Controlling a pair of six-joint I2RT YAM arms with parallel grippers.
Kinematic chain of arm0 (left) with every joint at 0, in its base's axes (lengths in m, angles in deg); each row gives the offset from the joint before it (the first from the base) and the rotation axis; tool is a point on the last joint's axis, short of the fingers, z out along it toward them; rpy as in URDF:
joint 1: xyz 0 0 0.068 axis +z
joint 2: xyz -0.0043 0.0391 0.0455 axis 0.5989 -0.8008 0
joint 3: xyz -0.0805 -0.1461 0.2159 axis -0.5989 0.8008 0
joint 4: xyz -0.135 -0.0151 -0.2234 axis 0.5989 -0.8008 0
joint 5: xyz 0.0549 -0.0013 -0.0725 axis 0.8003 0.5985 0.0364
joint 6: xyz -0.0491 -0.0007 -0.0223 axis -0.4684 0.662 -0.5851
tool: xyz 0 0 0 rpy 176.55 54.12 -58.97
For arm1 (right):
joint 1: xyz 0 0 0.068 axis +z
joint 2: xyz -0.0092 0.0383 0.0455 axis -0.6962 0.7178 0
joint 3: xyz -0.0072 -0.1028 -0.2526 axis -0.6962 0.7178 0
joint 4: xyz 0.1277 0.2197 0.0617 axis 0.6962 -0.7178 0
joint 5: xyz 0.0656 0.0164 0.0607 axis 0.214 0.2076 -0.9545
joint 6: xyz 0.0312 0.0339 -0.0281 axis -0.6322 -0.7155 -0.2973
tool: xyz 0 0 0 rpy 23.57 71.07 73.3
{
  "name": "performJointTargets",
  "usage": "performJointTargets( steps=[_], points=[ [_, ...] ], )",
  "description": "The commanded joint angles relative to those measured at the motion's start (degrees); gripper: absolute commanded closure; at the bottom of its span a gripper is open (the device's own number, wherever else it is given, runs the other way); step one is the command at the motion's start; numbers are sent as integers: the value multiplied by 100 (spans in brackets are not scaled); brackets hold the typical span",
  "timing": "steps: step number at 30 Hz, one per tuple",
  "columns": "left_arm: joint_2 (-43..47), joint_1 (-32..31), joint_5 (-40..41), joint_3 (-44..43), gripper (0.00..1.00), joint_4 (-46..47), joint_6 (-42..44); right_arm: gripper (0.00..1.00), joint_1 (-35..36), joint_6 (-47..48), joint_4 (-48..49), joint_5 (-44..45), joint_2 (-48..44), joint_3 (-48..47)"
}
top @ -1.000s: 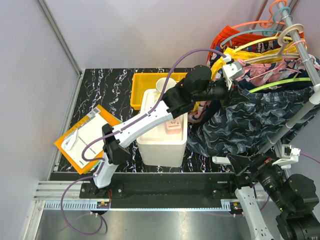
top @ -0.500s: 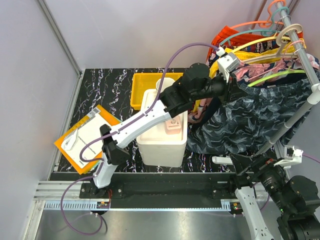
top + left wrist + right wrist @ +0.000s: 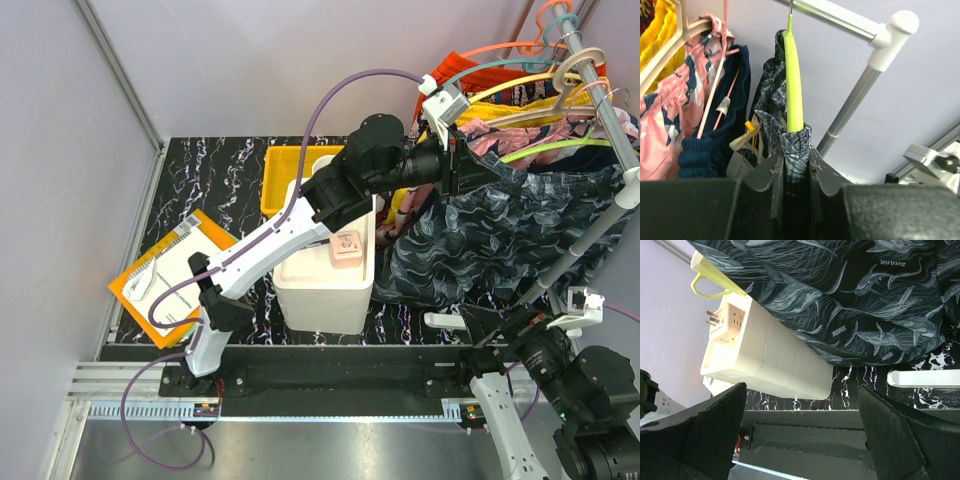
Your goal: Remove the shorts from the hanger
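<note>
The charcoal shorts (image 3: pixel 500 235) with a pale wavy print hang from a lime-green hanger (image 3: pixel 555 148) on the rail. My left gripper (image 3: pixel 462 172) is shut on their waistband at the hanger's near end. In the left wrist view the cloth (image 3: pixel 795 142) is pinched between the fingers (image 3: pixel 767 172), and the green hanger (image 3: pixel 793 85) rises out of it. A dark navy pair (image 3: pixel 737 90) hangs just to the left. My right gripper (image 3: pixel 482 325) stands open and empty under the shorts' hem (image 3: pixel 850 300), apart from the cloth.
A white bin (image 3: pixel 325 280) stands mid-table, with a yellow tray (image 3: pixel 280 170) behind it and an orange clipboard (image 3: pixel 175 275) to the left. The rail (image 3: pixel 600 85) slopes along the right and carries pink floral (image 3: pixel 520 135) and yellow (image 3: pixel 470 110) garments.
My left gripper has moved up, holding the waistband and lifting the cloth along the hanger. The right arm has barely moved.
</note>
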Motion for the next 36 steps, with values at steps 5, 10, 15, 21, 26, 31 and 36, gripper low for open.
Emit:
performJointTargets(
  steps=[5, 10, 15, 21, 26, 31, 36],
  points=[
    [899, 19, 45, -37, 100, 733, 50, 0, -24, 150, 145, 79, 221, -147],
    [1390, 19, -68, 569, 100, 751, 121, 0, -24, 230, 180, 53, 283, -174],
    [2032, 10, 63, 1834, 100, 1189, 244, 0, -24, 344, 198, 79, 362, -252],
    [2560, 28, 10, 2776, 100, 1672, 112, 0, -15, 397, 259, 35, 520, -428],
    [2833, 28, 37, 3539, 100, 2051, -64, 0, -24, 589, 313, 219, 845, -857],
    [3184, 19, 134, 4278, 100, 2543, 102, 0, -24, 695, 339, 457, 1598, -1447],
    [3482, 28, 107, 4956, 100, 2921, 296, 0, -24, 897, 207, 562, 2645, -2413]
  ],
)
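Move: The green hanger with the shark shorts is already pinched by its near end in the left fingers; its middle lies about 12 cm to that hand's right, 1 cm ahead and 4 cm higher. The rail at its hook is some 14 cm right, 3 cm ahead and 8 cm up; the navy shorts hang about 10 cm right, 6 cm ahead and 5 cm lower. From the right hand the hanger's middle is roughly 16 cm ahead, 9 cm right and 20 cm up. The green hanger and its shorts are raised a last 2 cm by the left hand, swept some 8 cm left and 4 cm back away from the rail, then lowered about 8 cm, the pinch kept and the wrist hardly turning. Near the end the wide-open right hand starts up and a little forward towards the shorts and hanger. ##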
